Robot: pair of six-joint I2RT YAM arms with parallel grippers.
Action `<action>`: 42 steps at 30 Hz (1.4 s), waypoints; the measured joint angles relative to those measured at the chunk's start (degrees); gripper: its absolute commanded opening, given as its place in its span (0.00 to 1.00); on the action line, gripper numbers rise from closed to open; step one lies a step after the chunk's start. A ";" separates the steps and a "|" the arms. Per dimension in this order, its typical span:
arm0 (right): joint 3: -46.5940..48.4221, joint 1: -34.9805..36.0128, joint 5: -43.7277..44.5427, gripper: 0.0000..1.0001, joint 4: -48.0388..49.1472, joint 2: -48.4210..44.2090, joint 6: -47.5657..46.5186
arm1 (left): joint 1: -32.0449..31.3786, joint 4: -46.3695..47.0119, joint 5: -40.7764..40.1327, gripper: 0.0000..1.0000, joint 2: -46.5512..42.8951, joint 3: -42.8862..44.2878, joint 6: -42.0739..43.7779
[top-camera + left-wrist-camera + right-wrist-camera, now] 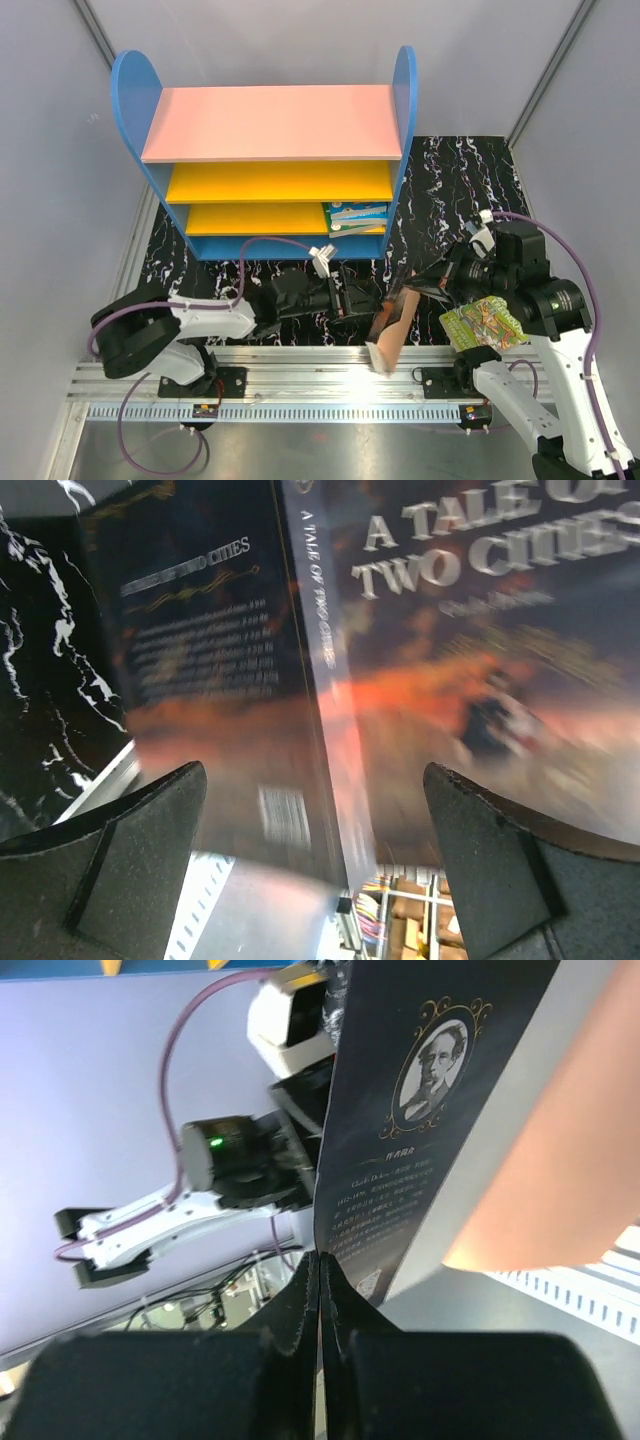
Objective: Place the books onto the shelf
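The dark book "A Tale of Two Cities" (388,328) hangs open above the table's near edge, between the two arms. My right gripper (320,1260) is shut on the edge of its inner cover flap (400,1130), the one with the portrait. My left gripper (315,785) is open, its fingers (150,840) standing wide on either side of the book's spine (320,660) without touching it. The shelf (275,122) stands at the back, and three blue and green books (357,215) lie on its lowest yellow board at the right. A lime-green book (484,325) lies by the right arm.
The shelf's blue side panels (405,90) rise at both ends. A black marbled mat (440,190) covers the table in front of it. A metal rail (300,365) with both arm bases runs along the near edge. Grey walls close in the sides.
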 measured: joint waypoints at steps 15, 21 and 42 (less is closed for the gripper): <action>-5.86 0.00 -2.32 0.00 -6.12 -5.55 -0.26 | -4.68 20.37 2.14 0.90 19.17 4.96 -10.40; -13.07 -0.02 -1.84 0.00 -7.98 -6.03 -2.16 | -4.96 18.88 0.92 0.89 20.59 2.51 -10.84; -20.79 0.00 14.14 0.02 -16.50 -6.10 -8.90 | -8.17 3.63 -0.46 0.22 28.02 9.20 -5.60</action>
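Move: A Tale of Two Cities hangs from my shut right fingers, its middle about 7 cm back of that hand, 4 cm left and 9 cm lower. From my open left hand it is roughly 7 cm to the right, 5 cm back and slightly higher, spine towards me. The shelved books are some 20 cm straight ahead of the left hand, a little lower; the green treehouse book lies about 20 cm right, 3 cm back and 28 cm below the right hand. With my right hand I keep my pinch on A Tale of Two Cities and, after a small rise, lower it about 16 cm while drawing back and to the right, tipping the fingers downward. My left hand reaches right and back around 5 cm towards the spine, then sinks with the book some 12 cm in all, closing its wide-open fingers over the spine near the end. ##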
